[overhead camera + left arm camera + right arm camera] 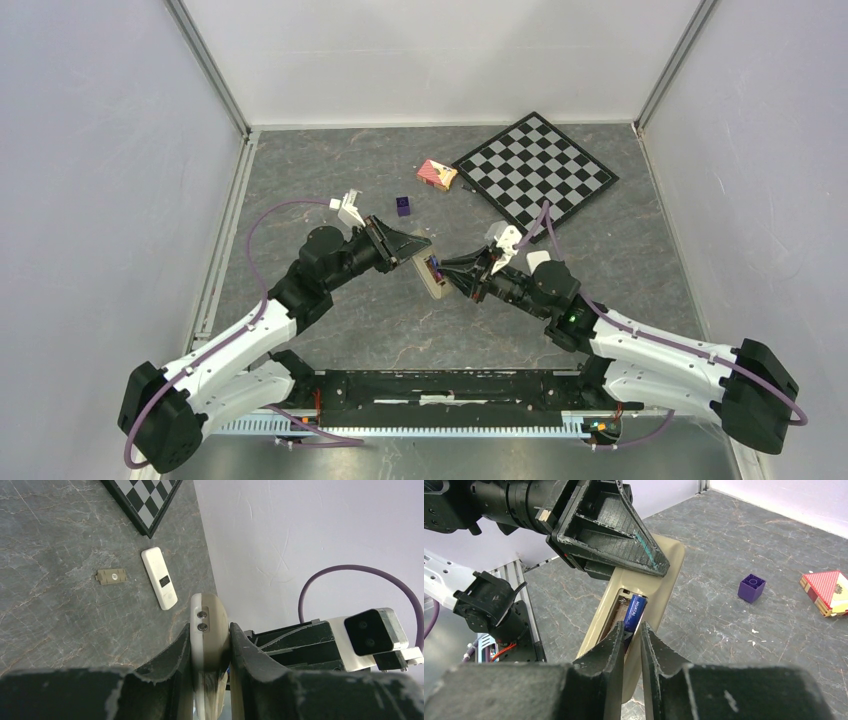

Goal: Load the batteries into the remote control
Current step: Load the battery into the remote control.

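The olive-tan remote control (432, 277) is held up off the table between the two arms, its open battery bay turned toward the right arm. My left gripper (210, 627) is shut on one end of the remote control (210, 622). In the right wrist view a dark blue battery (635, 611) lies in the bay of the remote control (671, 570). My right gripper (632, 626) stands at the battery's near end. Its jaws are parted slightly, and the battery's tip sits in the narrow gap between them. The left gripper (624, 535) covers the remote's far end.
A chessboard (535, 168) lies at the back right, with a red box (437, 174) and a purple block (403, 206) near it. In the left wrist view a white remote (159, 578) and a small tan battery cover (111, 576) lie on the table.
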### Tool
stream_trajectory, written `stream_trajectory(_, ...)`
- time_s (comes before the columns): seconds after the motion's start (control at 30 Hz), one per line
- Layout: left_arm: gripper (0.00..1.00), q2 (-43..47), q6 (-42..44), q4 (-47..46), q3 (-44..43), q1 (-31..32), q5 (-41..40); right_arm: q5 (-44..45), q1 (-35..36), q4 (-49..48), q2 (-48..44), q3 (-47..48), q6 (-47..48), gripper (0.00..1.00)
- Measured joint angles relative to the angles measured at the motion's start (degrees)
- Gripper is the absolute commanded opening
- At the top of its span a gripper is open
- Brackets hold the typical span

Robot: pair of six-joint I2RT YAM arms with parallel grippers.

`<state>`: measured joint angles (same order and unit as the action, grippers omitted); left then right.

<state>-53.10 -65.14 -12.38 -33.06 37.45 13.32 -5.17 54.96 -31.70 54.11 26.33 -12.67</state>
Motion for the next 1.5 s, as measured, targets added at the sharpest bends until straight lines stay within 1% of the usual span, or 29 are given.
stream_trajectory(0.07, 0.02, 0.0, 0.0, 0.0, 0.0, -0.1, -0.1, -0.1, 0.0, 0.3, 0.0, 0.0, -0.1, 0.26)
stream_trajectory(0.13, 0.02, 0.0, 0.0, 0.0, 0.0, -0.1, -0.2, -0.1, 0.0, 0.7, 0.0, 0.0, -0.5, 0.32)
stream_trajectory(0.2, 0.02, 0.0, 0.0, 0.1, -0.1, -0.1, -0.3, -0.1, 0.0, 1.2, -0.2, 0.0, -1.5, 0.43)
stream_trajectory(0.3, 0.02, 0.0, 0.1, 0.1, -0.1, -0.1, -0.5, -0.1, 0.0, 3.2, -1.0, 0.2, -3.7, 0.54)
stream_trajectory(0.43, 0.02, 0.0, 0.9, 0.3, -0.1, -0.1, -0.9, -0.2, 0.0, 8.3, -1.7, 3.1, -7.9, 0.75)
stream_trajectory(0.5, 0.02, 0.0, 1.4, 0.3, -0.1, -0.1, -1.0, 0.8, 0.0, 12.0, -2.3, 5.4, -11.3, 0.89)
stream_trajectory(0.53, 0.02, 0.0, 1.9, 0.3, -0.1, -0.1, -1.1, 1.4, 0.0, 13.5, -2.8, 6.2, -13.1, 0.97)
stream_trajectory(0.63, 0.02, 0.0, 3.5, 0.3, -0.1, -0.1, -1.2, 4.2, 0.0, 17.7, -4.4, 8.0, -19.3, 0.98)
stream_trajectory(0.73, 0.02, 0.1, 5.1, 0.3, -0.1, -0.1, -1.3, 6.4, -0.1, 20.3, -5.3, 7.9, -27.2, 0.98)
stream_trajectory(0.87, 0.02, 0.5, 7.1, 0.0, -0.1, -0.1, -2.1, 8.6, -0.1, 19.4, -6.8, 3.7, -41.2, 0.98)
stream_trajectory(1.0, 0.02, 0.6, 7.8, -1.4, 0.3, -0.2, -2.8, 11.5, -0.1, 14.3, -9.7, -5.6, -55.5, 0.98)
stream_trajectory(1.1, 0.02, 0.4, 7.8, -1.6, 0.3, -0.2, -2.8, 13.2, -0.1, 11.1, -9.0, -8.2, -62.9, 0.98)
stream_trajectory(1.33, 0.02, -0.6, 7.9, -3.0, 0.3, -0.2, -2.7, 13.0, -0.2, -0.3, -4.0, -8.3, -73.7, 0.98)
stream_trajectory(1.5, 0.02, -0.5, 8.3, -3.5, 0.3, -0.3, -2.7, 12.0, -0.3, -4.5, 0.1, -8.6, -78.9, 0.98)
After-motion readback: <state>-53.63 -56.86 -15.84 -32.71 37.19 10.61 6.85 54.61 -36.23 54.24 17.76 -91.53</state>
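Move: The blue battery, slanting in the open compartment of the held remote, is right at the right hand's fingertips: its middle about 2 cm left and 1 cm ahead, at the same height. On the table some 24 cm below lie the battery cover, about 13 cm right and 4 cm ahead, and the white remote, about 24 cm right and 4 cm ahead. For the left hand, gripping the remote's far end, the battery is roughly 4 cm back, 2 cm right and 1 cm lower. Rolling by some 80 degrees about its own finger line, clockwise seen from behind the hand, the right hand opens its fingers wide and comes clear of the battery: up about 2 cm, down about 6 cm with a drift right, then up and left again beside the remote's near end. The left hand keeps its grip and tilts the remote roughly 10 degrees. ##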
